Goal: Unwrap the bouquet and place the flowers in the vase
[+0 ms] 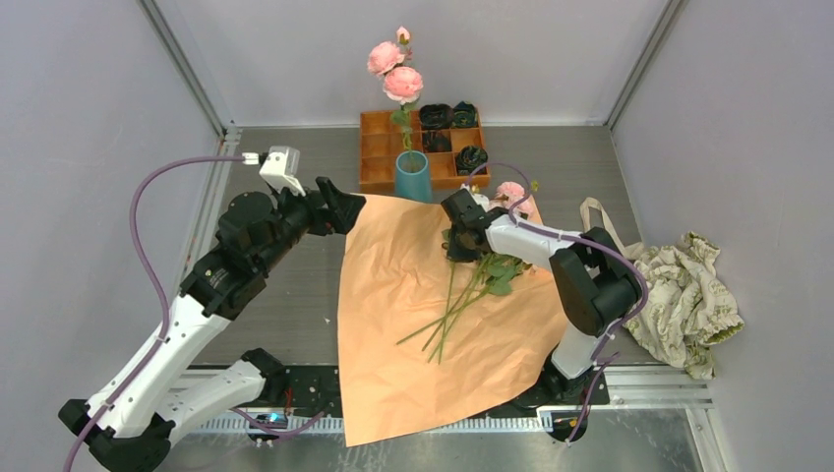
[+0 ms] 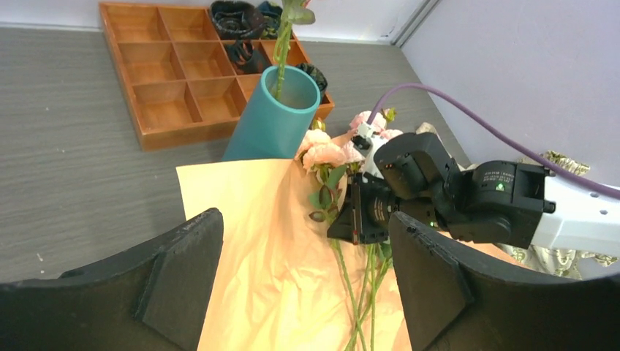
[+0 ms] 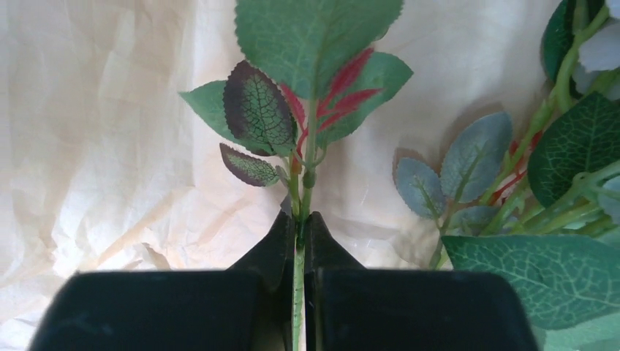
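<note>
The bouquet's orange paper point(image 1: 393, 334) lies unrolled and flat on the table. Several flowers point(image 1: 462, 295) lie on it, stems toward the near edge and pink heads point(image 1: 511, 192) at the far corner. My right gripper point(image 1: 460, 246) is shut on one green stem point(image 3: 297, 292) just below its leaves point(image 3: 314, 44), down at the paper. The teal vase point(image 1: 413, 175) stands at the paper's far edge and holds pink roses point(image 1: 401, 84). My left gripper point(image 1: 344, 211) hovers open and empty above the paper's left corner. From the left wrist I see the vase point(image 2: 267, 121) and the right gripper point(image 2: 358, 219).
An orange wooden compartment tray point(image 1: 379, 147) with dark rosette lumps point(image 1: 435, 116) stands behind the vase. A crumpled cream patterned cloth bag with a cream strap lies at the right. Grey walls close in the table.
</note>
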Controlling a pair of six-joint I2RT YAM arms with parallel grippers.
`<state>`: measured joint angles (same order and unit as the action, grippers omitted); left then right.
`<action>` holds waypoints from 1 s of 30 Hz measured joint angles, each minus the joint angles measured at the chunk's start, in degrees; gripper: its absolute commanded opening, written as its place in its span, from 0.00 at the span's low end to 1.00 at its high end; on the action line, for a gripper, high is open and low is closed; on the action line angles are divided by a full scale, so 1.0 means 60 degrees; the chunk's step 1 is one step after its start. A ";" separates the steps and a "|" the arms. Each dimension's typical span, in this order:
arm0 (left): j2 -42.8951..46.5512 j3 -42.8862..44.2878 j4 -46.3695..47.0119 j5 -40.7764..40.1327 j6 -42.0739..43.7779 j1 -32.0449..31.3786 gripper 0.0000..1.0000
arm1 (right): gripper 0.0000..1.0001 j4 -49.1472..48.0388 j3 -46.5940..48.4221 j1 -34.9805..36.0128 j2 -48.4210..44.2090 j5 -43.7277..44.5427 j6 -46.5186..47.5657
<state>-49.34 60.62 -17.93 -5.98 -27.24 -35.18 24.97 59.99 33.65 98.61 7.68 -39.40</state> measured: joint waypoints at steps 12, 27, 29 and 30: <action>0.0820 -0.0219 -0.0525 -0.0040 -0.0222 0.0000 0.83 | 0.01 0.1566 0.1082 0.0000 -0.3067 0.1096 0.0222; 0.0838 -0.0291 -0.0572 -0.0080 -0.0426 0.0000 0.82 | 0.01 -0.2127 0.4091 0.0073 -0.3697 0.2645 0.2969; 0.0914 -0.0324 -0.0608 -0.0120 -0.0426 0.0000 0.82 | 0.01 -0.2885 0.4207 0.0091 -0.3180 0.2721 0.3450; 0.0929 -0.0324 -0.0616 -0.0142 -0.0426 0.0000 0.82 | 0.01 -0.3177 0.4357 0.0109 -0.2896 0.2787 0.3676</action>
<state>-43.77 58.67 -21.63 -6.83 -29.80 -35.18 5.91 86.13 34.30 81.23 24.40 -17.34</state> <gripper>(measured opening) 0.825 0.067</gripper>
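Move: The right gripper already pinches a peach rose's stem low over the paper; the vase, with one pink rose in it, stands about 13 cm ahead and 9 cm to its left, its middle some 7 cm higher. The remaining flowers lie about 7 cm to the right of this gripper and 1 cm back, and the wooden box some 24 cm ahead and 8 cm left. From the empty left gripper, the vase is about 16 cm ahead, 11 cm right and 25 cm below. Keep the right fingers shut on the peach rose's stem and lift it fast off the paper, about 38 cm up, tipping the fingers up some 60 degrees from pointing down to nearly level so the stem swings upright. Near the top, ease forward about 10 cm in all, towards the vase. Meanwhile let the open left gripper back away a couple of centimetres. ##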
